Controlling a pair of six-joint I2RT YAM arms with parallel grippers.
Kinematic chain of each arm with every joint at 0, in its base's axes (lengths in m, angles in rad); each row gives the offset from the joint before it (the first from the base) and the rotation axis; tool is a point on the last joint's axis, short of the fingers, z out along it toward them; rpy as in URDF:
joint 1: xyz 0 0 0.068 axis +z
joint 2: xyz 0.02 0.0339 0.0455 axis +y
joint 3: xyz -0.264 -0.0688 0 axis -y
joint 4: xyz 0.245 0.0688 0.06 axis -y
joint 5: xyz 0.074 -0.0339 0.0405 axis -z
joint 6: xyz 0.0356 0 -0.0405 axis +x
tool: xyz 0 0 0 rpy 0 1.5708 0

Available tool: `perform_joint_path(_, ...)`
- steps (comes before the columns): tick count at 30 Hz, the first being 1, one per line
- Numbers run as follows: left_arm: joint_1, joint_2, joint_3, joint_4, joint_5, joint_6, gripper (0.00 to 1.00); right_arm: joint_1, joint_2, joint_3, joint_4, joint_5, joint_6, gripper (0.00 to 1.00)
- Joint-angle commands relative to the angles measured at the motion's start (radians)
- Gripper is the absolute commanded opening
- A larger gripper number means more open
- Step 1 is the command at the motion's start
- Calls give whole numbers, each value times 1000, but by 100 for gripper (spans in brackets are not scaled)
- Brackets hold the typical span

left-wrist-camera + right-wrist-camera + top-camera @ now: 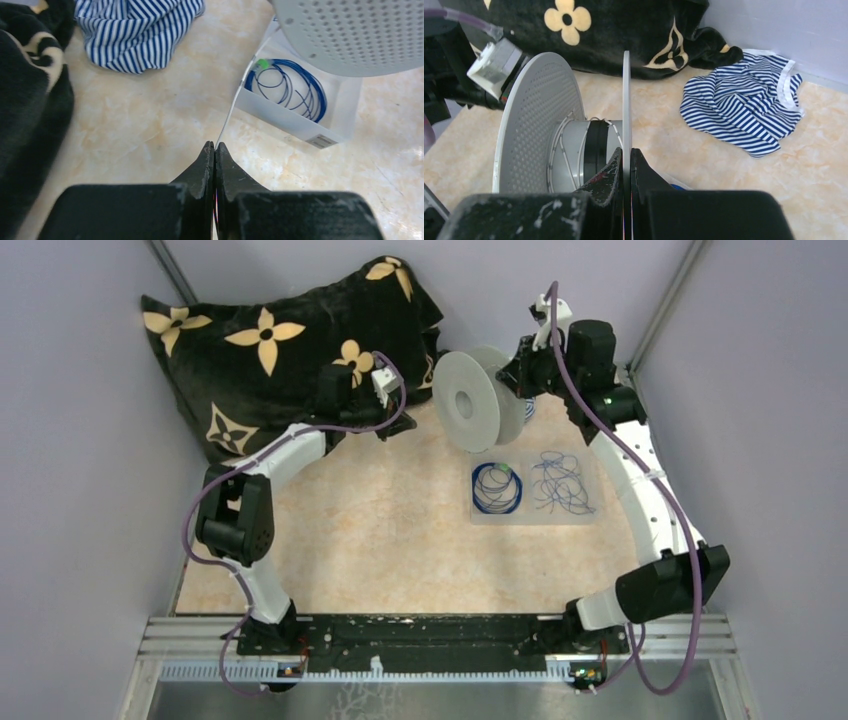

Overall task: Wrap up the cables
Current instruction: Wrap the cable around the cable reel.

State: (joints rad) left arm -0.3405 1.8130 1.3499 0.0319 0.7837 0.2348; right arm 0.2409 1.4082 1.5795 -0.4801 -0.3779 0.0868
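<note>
A dark blue cable coil (497,488) with a green bit and a loose scribbly tangle (562,483) lie in a clear tray (530,518). The coil (290,90) also shows in the left wrist view. My left gripper (214,145) is shut on a thin whitish cable (232,107) that runs up towards the pale spool (350,35). In the top view the left gripper (388,428) is left of the spool (478,400). My right gripper (625,150) is shut on the spool's near flange (626,100), holding the spool on edge. A few whitish turns (564,150) lie on its hub.
A black pillow with yellow flowers (270,350) fills the back left, close behind the left gripper. A blue and white striped cloth (749,110) lies behind the spool near the back wall. Grey walls close in both sides.
</note>
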Motion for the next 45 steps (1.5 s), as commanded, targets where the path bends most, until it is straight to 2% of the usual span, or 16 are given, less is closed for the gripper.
perform_joint_path(1,4,-39,-47,104,110,-46,3,-10,14,83,97,-8,101,0)
perform_joint_path(4,1,-38,-63,107,138,-47,9,-17,28,88,105,-6,126,0)
perform_joint_path(13,1,-66,-80,-8,179,100,43,-37,35,119,92,-37,134,0)
perform_joint_path(20,3,-107,-68,-79,129,219,69,-43,7,83,50,-59,70,0)
perform_joint_path(25,4,-120,-72,-105,68,285,82,-44,-24,63,23,-61,27,0)
perform_joint_path(30,6,-139,-121,-46,-46,248,89,-44,-57,47,15,-33,-2,0)
perform_joint_path(35,5,-142,-195,56,-162,157,89,-45,-71,52,13,-7,-7,0)
perform_joint_path(41,5,-74,-223,117,-212,23,87,-44,-74,78,7,-20,5,0)
perform_joint_path(45,5,-26,-227,181,-169,-40,86,-45,-75,106,-11,-19,11,0)
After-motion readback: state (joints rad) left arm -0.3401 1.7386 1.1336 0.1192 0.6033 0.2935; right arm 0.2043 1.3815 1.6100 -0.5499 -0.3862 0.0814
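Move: The left hand pinches the white cable; the grey reel it winds onto stands about 15 cm to its right, level fore-and-aft and roughly 9 cm higher. On the table some 16 cm below the left hand, the blue coil lies 20 cm right and 3 cm back, the striped cloth 18 cm right and 19 cm ahead. The right hand grips the reel's flange, the reel's middle 6 cm left, 2 cm ahead and 8 cm below. The left hand draws back about 4 cm, releasing the cable, then sinks some 5 cm, left and forward. ##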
